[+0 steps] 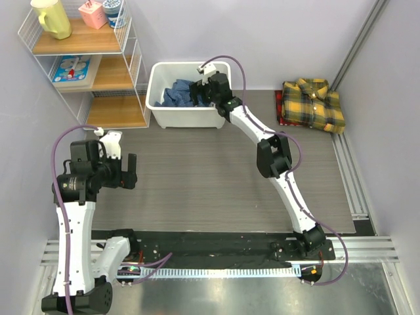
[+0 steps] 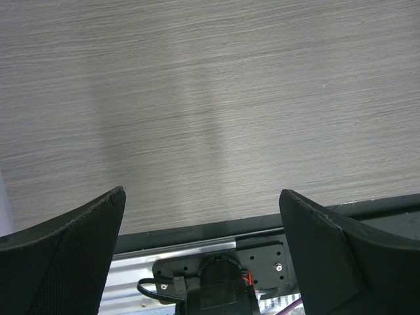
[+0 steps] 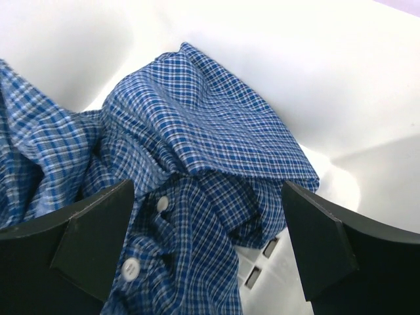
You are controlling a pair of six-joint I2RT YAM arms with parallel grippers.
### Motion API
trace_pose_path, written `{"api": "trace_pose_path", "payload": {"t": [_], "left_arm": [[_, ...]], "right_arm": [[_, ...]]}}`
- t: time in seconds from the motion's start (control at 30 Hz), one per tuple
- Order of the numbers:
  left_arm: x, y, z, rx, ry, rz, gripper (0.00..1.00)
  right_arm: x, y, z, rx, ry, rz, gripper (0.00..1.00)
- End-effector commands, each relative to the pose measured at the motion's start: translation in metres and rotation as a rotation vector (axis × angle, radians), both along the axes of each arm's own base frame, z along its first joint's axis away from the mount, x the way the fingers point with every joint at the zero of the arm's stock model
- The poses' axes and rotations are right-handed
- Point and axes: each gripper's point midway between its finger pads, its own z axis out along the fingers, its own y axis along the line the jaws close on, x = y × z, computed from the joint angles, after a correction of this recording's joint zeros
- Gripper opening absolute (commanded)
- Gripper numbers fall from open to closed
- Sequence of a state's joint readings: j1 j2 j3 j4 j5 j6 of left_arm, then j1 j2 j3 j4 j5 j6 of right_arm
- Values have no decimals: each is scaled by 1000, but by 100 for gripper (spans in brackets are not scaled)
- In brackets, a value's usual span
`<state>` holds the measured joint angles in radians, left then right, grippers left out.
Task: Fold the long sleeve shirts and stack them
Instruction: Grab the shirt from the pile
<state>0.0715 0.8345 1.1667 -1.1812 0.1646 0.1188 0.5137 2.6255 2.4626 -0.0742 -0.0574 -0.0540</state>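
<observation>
The blue checked shirt (image 1: 176, 93) lies crumpled in a white bin (image 1: 187, 115) at the back; up close in the right wrist view (image 3: 197, 151) its white buttons show. My right gripper (image 1: 201, 93) is open, reaching into the bin, its fingers on either side of the cloth and just above it (image 3: 207, 243). The yellow-and-dark plaid shirt (image 1: 314, 104) lies folded on the table at the back right. My left gripper (image 1: 131, 172) is open and empty above the bare table at the left, also seen in the left wrist view (image 2: 202, 226).
A wire shelf unit (image 1: 85, 65) with wooden boards stands at the back left, holding a yellow jug (image 1: 51, 17) and small items. A metal rail (image 1: 351, 177) runs along the right edge. The arm bases sit on a black bar (image 1: 210, 249) at the near edge.
</observation>
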Motion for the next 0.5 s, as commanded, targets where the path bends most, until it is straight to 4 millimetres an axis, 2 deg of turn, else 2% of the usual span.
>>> {"api": "trace_pose_path", "payload": {"t": [0.0, 0.03, 0.07, 0.23, 0.3, 0.4, 0.47], "left_arm": [[2, 8, 12, 43, -41, 8, 100], [3, 8, 11, 46, -39, 11, 100], [3, 9, 11, 53, -41, 9, 100], [5, 16, 10, 66, -34, 36, 100], [5, 17, 11, 67, -38, 43, 100], [7, 23, 10, 78, -34, 70, 100], [8, 27, 10, 81, -34, 86, 100]], "right_arm": [[14, 11, 17, 47, -128, 9, 100], [16, 13, 16, 48, -145, 14, 100], [17, 16, 6, 39, -144, 18, 100], [23, 22, -16, 14, -176, 49, 100], [22, 26, -27, 5, -184, 75, 95], [23, 29, -29, 2, -213, 96, 81], [24, 30, -31, -3, -232, 105, 55]]}}
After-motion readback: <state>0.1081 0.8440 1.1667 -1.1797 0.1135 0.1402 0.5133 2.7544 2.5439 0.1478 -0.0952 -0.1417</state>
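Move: The blue checked shirt lies in the white bin about 4 cm ahead of the right hand, 5 cm to its left and 7 cm below. The bin's middle is some 3 cm ahead and 4 cm left; the folded plaid shirt is level with the hand, roughly 42 cm to its right. From the left hand, the blue shirt is about 48 cm ahead, 20 cm right and 13 cm below. Over the blue shirt, the right hand eases 3 cm forward-left, dips and rises, tips up 10 degrees, starts closing. ##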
